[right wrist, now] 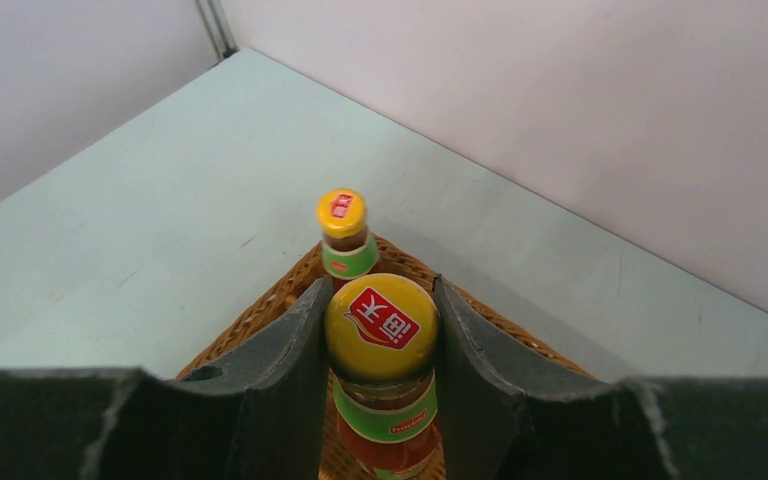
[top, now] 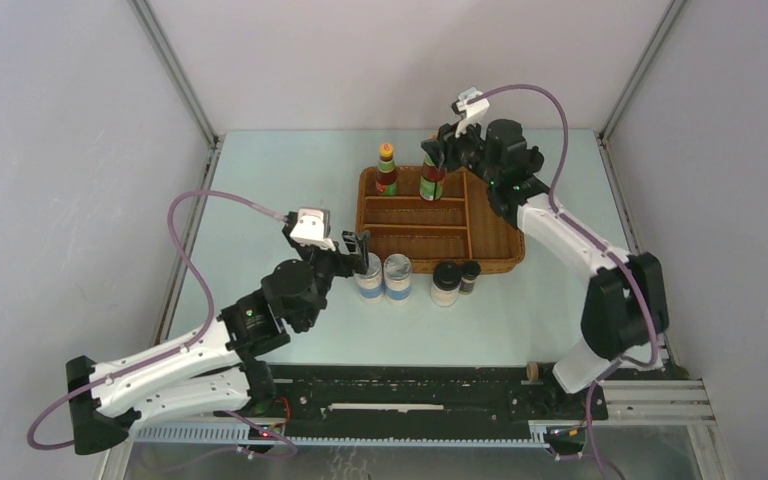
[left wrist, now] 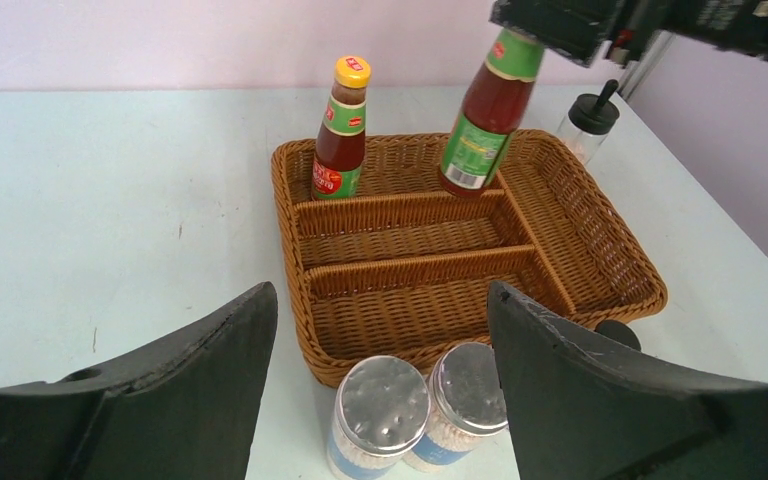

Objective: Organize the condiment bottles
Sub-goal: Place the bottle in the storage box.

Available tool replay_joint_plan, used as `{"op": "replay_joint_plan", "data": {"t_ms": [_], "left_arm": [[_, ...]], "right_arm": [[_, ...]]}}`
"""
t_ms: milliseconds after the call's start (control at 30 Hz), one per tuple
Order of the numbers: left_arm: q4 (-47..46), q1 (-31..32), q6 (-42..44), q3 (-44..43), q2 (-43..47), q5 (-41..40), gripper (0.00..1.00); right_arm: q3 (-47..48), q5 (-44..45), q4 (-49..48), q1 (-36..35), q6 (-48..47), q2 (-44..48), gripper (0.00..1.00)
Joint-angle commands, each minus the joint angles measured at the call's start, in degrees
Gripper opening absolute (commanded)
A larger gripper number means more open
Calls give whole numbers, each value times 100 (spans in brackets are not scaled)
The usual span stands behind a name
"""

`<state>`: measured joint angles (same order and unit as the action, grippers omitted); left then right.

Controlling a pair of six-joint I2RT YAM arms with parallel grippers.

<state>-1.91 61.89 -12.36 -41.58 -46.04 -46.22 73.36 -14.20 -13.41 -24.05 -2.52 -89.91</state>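
Observation:
One of two condiment bottles with dark sauce and yellow caps is in the back compartment of the wicker tray [top: 492, 250]. The first sauce bottle [top: 387, 170] [left wrist: 343, 130] [right wrist: 343, 235] stands upright. My right gripper [top: 440, 152] [right wrist: 381, 322] is shut on the yellow cap of the second sauce bottle [top: 431, 180] [left wrist: 480, 125], which hangs tilted with its base above the tray. Two silver-topped shakers [top: 368, 277] [top: 398, 277] [left wrist: 380, 412] [left wrist: 468, 395] stand side by side before the tray's front rim. My left gripper [top: 361, 245] [left wrist: 380, 295] hangs open just above and behind them, holding nothing.
A white black-capped bottle [top: 446, 283] and a tiny dark bottle [top: 470, 277] stand right of the shakers, before the tray. Another black-capped bottle [left wrist: 590, 120] stands behind the tray's far right corner. The tray's long compartments [left wrist: 400, 240] hold nothing.

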Motion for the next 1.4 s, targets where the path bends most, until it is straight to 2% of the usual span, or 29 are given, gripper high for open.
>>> {"op": "replay_joint_plan", "data": {"t_ms": [0, 267, 500, 1367], "left_arm": [[-460, -86, 94, -101, -92, 126, 81], [-819, -146, 124, 70, -230, 180, 81], [-1091, -201, 58, 239, -367, 280, 80], [-1447, -291, 12, 613, -385, 359, 80]], "right_arm": [[788, -283, -1136, 263, 171, -485, 0], [1766, -584, -1158, 585, 114, -1558, 0], [2110, -737, -1287, 697, 85, -2118, 0], [782, -730, -2116, 779, -231, -2101, 0]]}}
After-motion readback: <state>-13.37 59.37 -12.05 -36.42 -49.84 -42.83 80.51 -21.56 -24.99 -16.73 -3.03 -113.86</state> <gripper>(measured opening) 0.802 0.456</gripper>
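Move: Over the storage box, the right hand holds the bottle by its neck; the free right end of the box's far compartment lies about 10 cm ahead, 2 cm right and some 28 cm below. The bottle already placed stands 10 cm ahead, 11 cm left, its middle 18 cm lower; the long divider lies 8 cm ahead and 8 cm right. From the left hand that free spot is roughly 31 cm ahead, 17 cm right and 26 cm down. Carrying the bottle upright, the right hand swings forward about 11 cm while sinking 5 cm, slows over the far compartment beside the placed bottle, then lowers some 6 cm more, easing back about a centimetre. Its fingers keep their pinch and the wrist barely tips. The empty left hand, still open, drifts a couple of centimetres forward, right and down by the white jars. ##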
